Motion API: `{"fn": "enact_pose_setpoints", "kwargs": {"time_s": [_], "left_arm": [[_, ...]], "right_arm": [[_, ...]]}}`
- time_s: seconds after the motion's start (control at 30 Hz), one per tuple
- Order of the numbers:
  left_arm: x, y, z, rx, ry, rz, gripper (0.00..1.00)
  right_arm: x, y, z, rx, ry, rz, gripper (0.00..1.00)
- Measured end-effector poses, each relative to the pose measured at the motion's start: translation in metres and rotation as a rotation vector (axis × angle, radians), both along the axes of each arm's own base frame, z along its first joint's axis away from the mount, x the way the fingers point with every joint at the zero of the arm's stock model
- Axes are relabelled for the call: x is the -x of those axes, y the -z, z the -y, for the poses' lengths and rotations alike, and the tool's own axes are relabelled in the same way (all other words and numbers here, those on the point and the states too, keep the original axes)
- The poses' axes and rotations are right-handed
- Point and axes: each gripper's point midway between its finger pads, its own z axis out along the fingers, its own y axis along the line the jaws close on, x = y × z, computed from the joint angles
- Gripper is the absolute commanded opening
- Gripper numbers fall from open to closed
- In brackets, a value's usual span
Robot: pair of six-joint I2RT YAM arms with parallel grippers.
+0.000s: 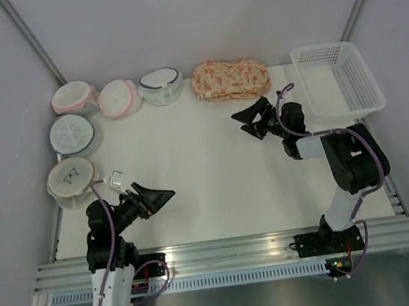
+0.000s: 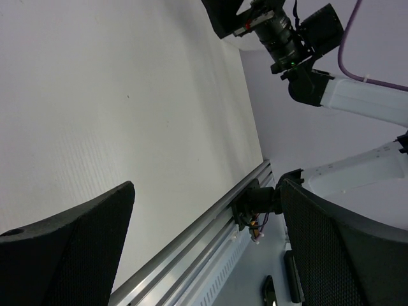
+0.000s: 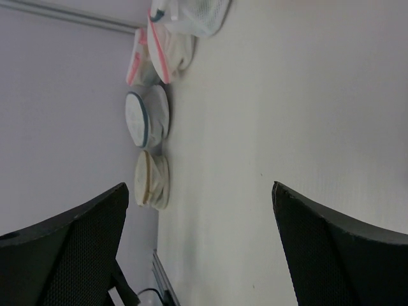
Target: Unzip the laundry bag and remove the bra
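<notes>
The peach, orange-printed laundry bag (image 1: 230, 79) lies zipped shut at the back of the white table (image 1: 207, 175), just left of the basket. The bra is hidden. My right gripper (image 1: 247, 123) hovers open a little in front of the bag and apart from it, with nothing between its fingers (image 3: 199, 191). Near the front left my left gripper (image 1: 159, 199) is also open and empty, pointing right over bare table (image 2: 207, 191). Neither wrist view shows the bag.
A white plastic basket (image 1: 338, 79) stands at the back right. Several round domed mesh bags line the back left and left edge (image 1: 74, 97) (image 1: 118, 98) (image 1: 161, 85) (image 1: 74, 133) (image 1: 71, 179). An aluminium rail (image 1: 225, 252) runs along the near edge.
</notes>
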Motion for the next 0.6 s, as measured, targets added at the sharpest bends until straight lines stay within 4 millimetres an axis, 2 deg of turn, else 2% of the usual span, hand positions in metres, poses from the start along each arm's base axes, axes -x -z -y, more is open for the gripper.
{"fn": "enact_pose_setpoints", "kwargs": {"time_s": [0.13,0.27,0.47,0.6], "left_arm": [[0.002,0.007,0.001,0.019,0.001,-0.01,1.0],[0.004,0.013,0.002,0.035,0.008,-0.03,1.0],[0.005,0.013,0.003,0.041,0.008,-0.033,1.0],[0.004,0.014,0.003,0.041,0.007,-0.038,1.0]], "right_arm": [[-0.031,-0.001,-0.004,-0.085,0.068,0.023,0.98],[-0.067,-0.01,-0.014,-0.124,0.108,0.073,0.98],[-0.117,-0.03,-0.036,-0.124,0.136,0.148,0.98],[-0.146,-0.03,-0.044,-0.103,0.17,0.157,0.98]]}}
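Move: The orange floral laundry bag lies about 20 cm ahead of the right hand and some 3 cm to its left, roughly 10 cm lower. A white mesh bag with a dark rim stands about 25 cm left and 20 cm ahead of that hand, and the white basket some 30 cm to its right and 14 cm ahead. From the left hand the laundry bag is about 42 cm ahead and 26 cm to the right. The floral laundry bag is what the right hand makes for: already under way, it sweeps some 15 cm forward and drifts about 4 cm left, travelling level at first and then rising about 3 cm. Its wide-open fingers tip up slightly and turn roughly 10 degrees clockwise as they near the bag's near side; no touch can be seen. ##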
